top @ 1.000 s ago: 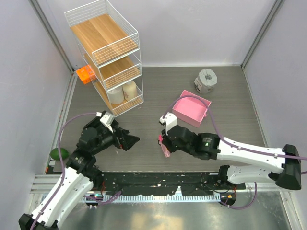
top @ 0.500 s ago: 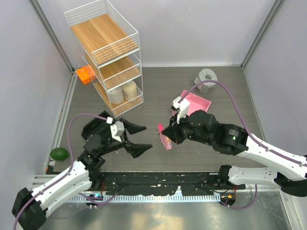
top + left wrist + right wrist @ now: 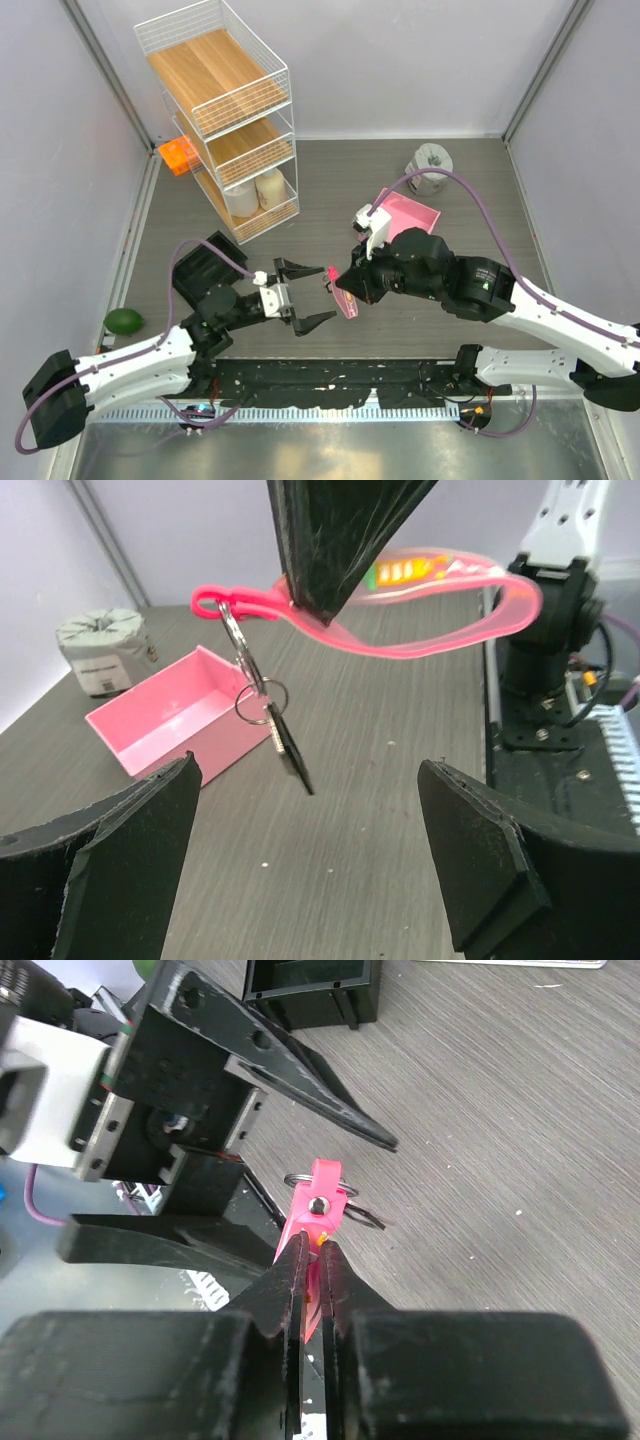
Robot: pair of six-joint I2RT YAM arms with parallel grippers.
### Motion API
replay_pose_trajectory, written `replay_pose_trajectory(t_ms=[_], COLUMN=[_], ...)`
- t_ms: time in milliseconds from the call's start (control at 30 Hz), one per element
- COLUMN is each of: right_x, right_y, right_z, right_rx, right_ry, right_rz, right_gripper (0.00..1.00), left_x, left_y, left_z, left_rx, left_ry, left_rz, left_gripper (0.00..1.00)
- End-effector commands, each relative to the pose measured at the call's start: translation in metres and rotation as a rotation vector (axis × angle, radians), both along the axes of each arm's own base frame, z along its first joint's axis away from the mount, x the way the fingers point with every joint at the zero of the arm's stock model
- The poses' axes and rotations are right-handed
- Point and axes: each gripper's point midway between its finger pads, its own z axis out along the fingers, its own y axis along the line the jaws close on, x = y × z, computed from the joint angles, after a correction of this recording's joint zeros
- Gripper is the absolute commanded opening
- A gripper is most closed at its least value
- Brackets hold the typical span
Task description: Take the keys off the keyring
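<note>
My right gripper (image 3: 345, 287) is shut on the keyring (image 3: 341, 296), a pink-red strip held above the table. In the left wrist view the keyring (image 3: 410, 630) hangs as a loop from a black finger (image 3: 340, 530). Small metal rings (image 3: 260, 695) and the black-headed keys (image 3: 290, 750) dangle from its left end. In the right wrist view the pads of my right gripper (image 3: 312, 1255) pinch the keyring (image 3: 315, 1200), and the keys (image 3: 368, 1220) show as a thin dark piece beside it. My left gripper (image 3: 326, 295) is open just left of the keyring, its jaws wide apart around the dangling end without touching it. The keys hang above and ahead of the left gripper (image 3: 310, 870).
A pink tray (image 3: 410, 218) sits behind the right arm, with a grey roll (image 3: 430, 168) beyond it. A white wire rack (image 3: 225, 110) stands at the back left beside an orange box (image 3: 177, 155). A green fruit (image 3: 124, 320) lies at the left edge.
My left gripper has swung right and forward, open, until its jaws flank the keyring's end. The right gripper has lifted the keyring.
</note>
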Motion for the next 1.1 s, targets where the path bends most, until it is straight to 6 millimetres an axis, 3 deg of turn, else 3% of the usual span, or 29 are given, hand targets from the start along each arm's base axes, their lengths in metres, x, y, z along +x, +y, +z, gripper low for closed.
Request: replay_pose_trajectory(t_ms=[0, 133, 300, 367, 433, 533, 667, 800, 833, 933, 1067], right_x=[-0.003, -0.011, -0.012, -0.012, -0.012, -0.005, -0.001, -0.003, -0.003, -0.004, -0.004], right_y=[0.008, 0.011, 0.01, 0.008, 0.006, -0.006, -0.025, -0.029, -0.03, -0.027, -0.023], right_z=[0.028, 0.028, 0.023, 0.021, 0.018, 0.015, -0.016, -0.05, -0.054, -0.068, -0.061], right_rx=[0.084, 0.099, 0.102, 0.102, 0.098, 0.084, 0.013, -0.03, -0.033, -0.023, 0.045], right_ry=[-0.011, 0.007, 0.016, 0.02, 0.024, 0.009, 0.032, 0.075, 0.08, 0.074, 0.003], right_rz=[0.026, 0.07, 0.067, 0.061, 0.053, -0.01, -0.085, -0.099, -0.099, -0.086, -0.043], right_gripper=[0.07, 0.07, 0.07, 0.06, 0.07, 0.06, 0.06, 0.1, 0.14, 0.61, 0.69], left_x=[0.022, 0.03, 0.032, 0.029, 0.03, 0.035, 0.035, 0.02, 0.016, 0.008, -0.01], left_y=[-0.004, -0.009, -0.012, -0.014, -0.011, 0.005, 0.023, 0.029, 0.029, 0.035, 0.038], left_z=[0.031, 0.036, 0.045, 0.044, 0.044, 0.039, 0.036, 0.031, 0.031, 0.031, 0.041], left_rx=[-0.046, -0.073, -0.118, -0.114, -0.115, -0.12, -0.102, -0.026, -0.015, 0.009, 0.019], left_ry=[-0.107, -0.074, -0.046, -0.05, -0.055, -0.039, -0.015, 0.04, 0.055, 0.117, 0.208], left_rz=[0.109, 0.134, 0.131, 0.115, 0.125, 0.201, 0.256, 0.21, 0.193, 0.175, 0.113], left_gripper=[0.96, 0.95, 0.83, 0.65, 0.32, 0.0, 0.0, 0.0, 0.0, 0.0, 0.0])
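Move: The keyring with its key hangs from the pink strap, already pinched in the right hand. The ring is about 4 cm forward of the open left hand, 2 cm to its right and 1 cm higher. The strap's middle lies some 4 cm right of the left hand, level fore and aft and 3 cm up; the pink box is roughly 13 cm ahead, 18 cm right and 15 cm below. From the right hand the ring is about 4 cm left, 1 cm ahead and 2 cm down. The keyring is taken over in mid-air: the left hand eases about 3 cm forward and 1 cm right to bring its open fingers around it, shuts them on the ring end, then draws left some 4 cm and back. The right hand keeps its pinch on the strap almost in place, then opens and drops away about 8 cm, drifting right. ##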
